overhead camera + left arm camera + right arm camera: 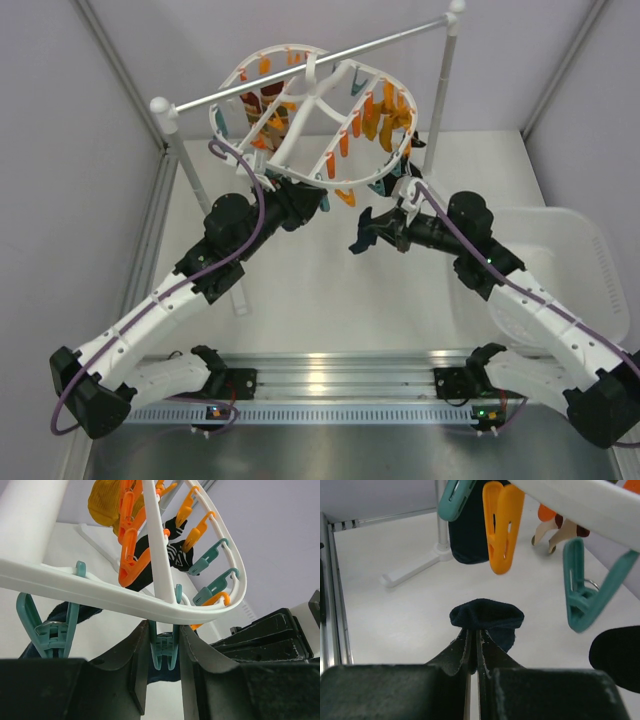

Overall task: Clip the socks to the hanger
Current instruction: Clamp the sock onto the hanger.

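Note:
The white oval hanger [322, 100] hangs from the rod, with orange and teal clips round its ring [100, 592]. My left gripper [164, 632] reaches up under the ring and is shut on a teal clip [164, 652], one finger pressing each handle. In the top view the left gripper [318, 200] sits below the hanger's near edge. My right gripper [475, 632] is shut on a bunched dark teal-navy sock [487, 616] [363, 236], held above the table just right of the left gripper. Another dark sock [467, 540] hangs from a teal clip on the ring.
The white-and-metal rod stand [300, 62] carries the hanger, with its posts at left [190, 180] and right [447, 75]. A mustard sock [105, 502] and a striped sock [175, 555] hang on clips. A white bin [575, 255] sits at the right. An orange clip [502, 527] and a teal clip [582, 595] dangle near the right gripper.

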Robot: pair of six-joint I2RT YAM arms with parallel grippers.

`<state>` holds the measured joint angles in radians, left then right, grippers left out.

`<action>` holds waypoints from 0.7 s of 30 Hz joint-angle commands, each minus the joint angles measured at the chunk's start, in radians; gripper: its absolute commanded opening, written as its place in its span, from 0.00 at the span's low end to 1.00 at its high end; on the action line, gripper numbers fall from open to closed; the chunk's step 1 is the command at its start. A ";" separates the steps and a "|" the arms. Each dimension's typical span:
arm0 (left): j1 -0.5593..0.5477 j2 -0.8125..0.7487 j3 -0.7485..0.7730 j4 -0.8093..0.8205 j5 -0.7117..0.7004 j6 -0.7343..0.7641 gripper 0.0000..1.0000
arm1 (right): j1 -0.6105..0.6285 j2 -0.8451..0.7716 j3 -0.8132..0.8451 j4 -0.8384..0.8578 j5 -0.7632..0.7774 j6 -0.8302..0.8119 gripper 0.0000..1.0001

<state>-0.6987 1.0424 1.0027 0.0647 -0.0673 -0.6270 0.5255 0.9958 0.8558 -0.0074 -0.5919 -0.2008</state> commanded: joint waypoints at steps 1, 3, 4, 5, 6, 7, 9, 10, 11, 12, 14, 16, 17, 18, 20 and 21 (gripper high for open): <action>0.015 -0.008 -0.009 0.081 -0.012 -0.028 0.00 | 0.086 0.026 0.022 0.178 0.118 0.055 0.00; 0.013 -0.007 -0.010 0.081 -0.012 -0.033 0.00 | 0.109 0.047 0.023 0.205 0.139 0.060 0.00; 0.013 -0.005 -0.009 0.084 -0.011 -0.034 0.00 | 0.129 0.055 0.029 0.210 0.142 0.063 0.00; 0.015 -0.004 -0.009 0.089 -0.009 -0.036 0.00 | 0.134 0.069 0.031 0.211 0.142 0.063 0.00; 0.015 -0.002 -0.013 0.090 -0.006 -0.037 0.00 | 0.140 0.075 0.034 0.219 0.145 0.066 0.00; 0.015 -0.005 -0.013 0.092 -0.006 -0.037 0.00 | 0.149 0.081 0.037 0.227 0.149 0.075 0.00; 0.015 -0.002 -0.018 0.093 -0.006 -0.039 0.00 | 0.159 0.099 0.043 0.245 0.150 0.083 0.00; 0.015 -0.004 -0.021 0.095 -0.008 -0.039 0.00 | 0.171 0.104 0.049 0.247 0.153 0.084 0.00; 0.015 -0.005 -0.022 0.096 -0.008 -0.040 0.00 | 0.175 0.113 0.054 0.248 0.155 0.083 0.00; 0.015 -0.002 -0.024 0.096 -0.006 -0.040 0.00 | 0.179 0.116 0.058 0.248 0.158 0.083 0.00; 0.015 -0.004 -0.027 0.098 -0.006 -0.042 0.00 | 0.186 0.124 0.066 0.254 0.159 0.083 0.00; 0.015 -0.001 -0.027 0.101 -0.008 -0.042 0.00 | 0.191 0.129 0.071 0.260 0.159 0.093 0.00; 0.013 -0.001 -0.029 0.101 -0.006 -0.042 0.00 | 0.194 0.133 0.072 0.271 0.159 0.098 0.00; 0.015 0.002 -0.030 0.101 -0.005 -0.046 0.00 | 0.194 0.135 0.075 0.274 0.159 0.106 0.00; 0.013 0.001 -0.030 0.106 -0.003 -0.045 0.00 | 0.199 0.139 0.078 0.285 0.158 0.121 0.00; 0.015 0.001 -0.030 0.104 -0.002 -0.048 0.00 | 0.200 0.141 0.081 0.285 0.158 0.129 0.00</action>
<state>-0.6952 1.0428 0.9810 0.1059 -0.0494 -0.6579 0.7013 1.1336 0.8757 0.1856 -0.4389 -0.1085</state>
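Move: The teal clip that the left hand holds squeezed at the hanger's near rim is the right hand's goal; it lies about 12 cm to its left, 4 cm farther out and some 5 cm above it. The orange clip beside it on the rim is about 6 cm left, 6 cm ahead and 5 cm above the right hand; the next teal clip is level sideways, some 8 cm ahead and 4 cm above. The right hand's navy sock lies about 10 cm right, 4 cm back and 6 cm below the left hand. The right hand, still pinching the navy sock in shut fingers, carries it about 5.5 cm to the left, below the rim and towards the teal clip's downward jaws, quick at first and then easing off, with almost no change in reach or height and the wrist hardly turning. The left hand stays put and keeps the clip's handles squeezed between its fingers, its grip unchanged. ##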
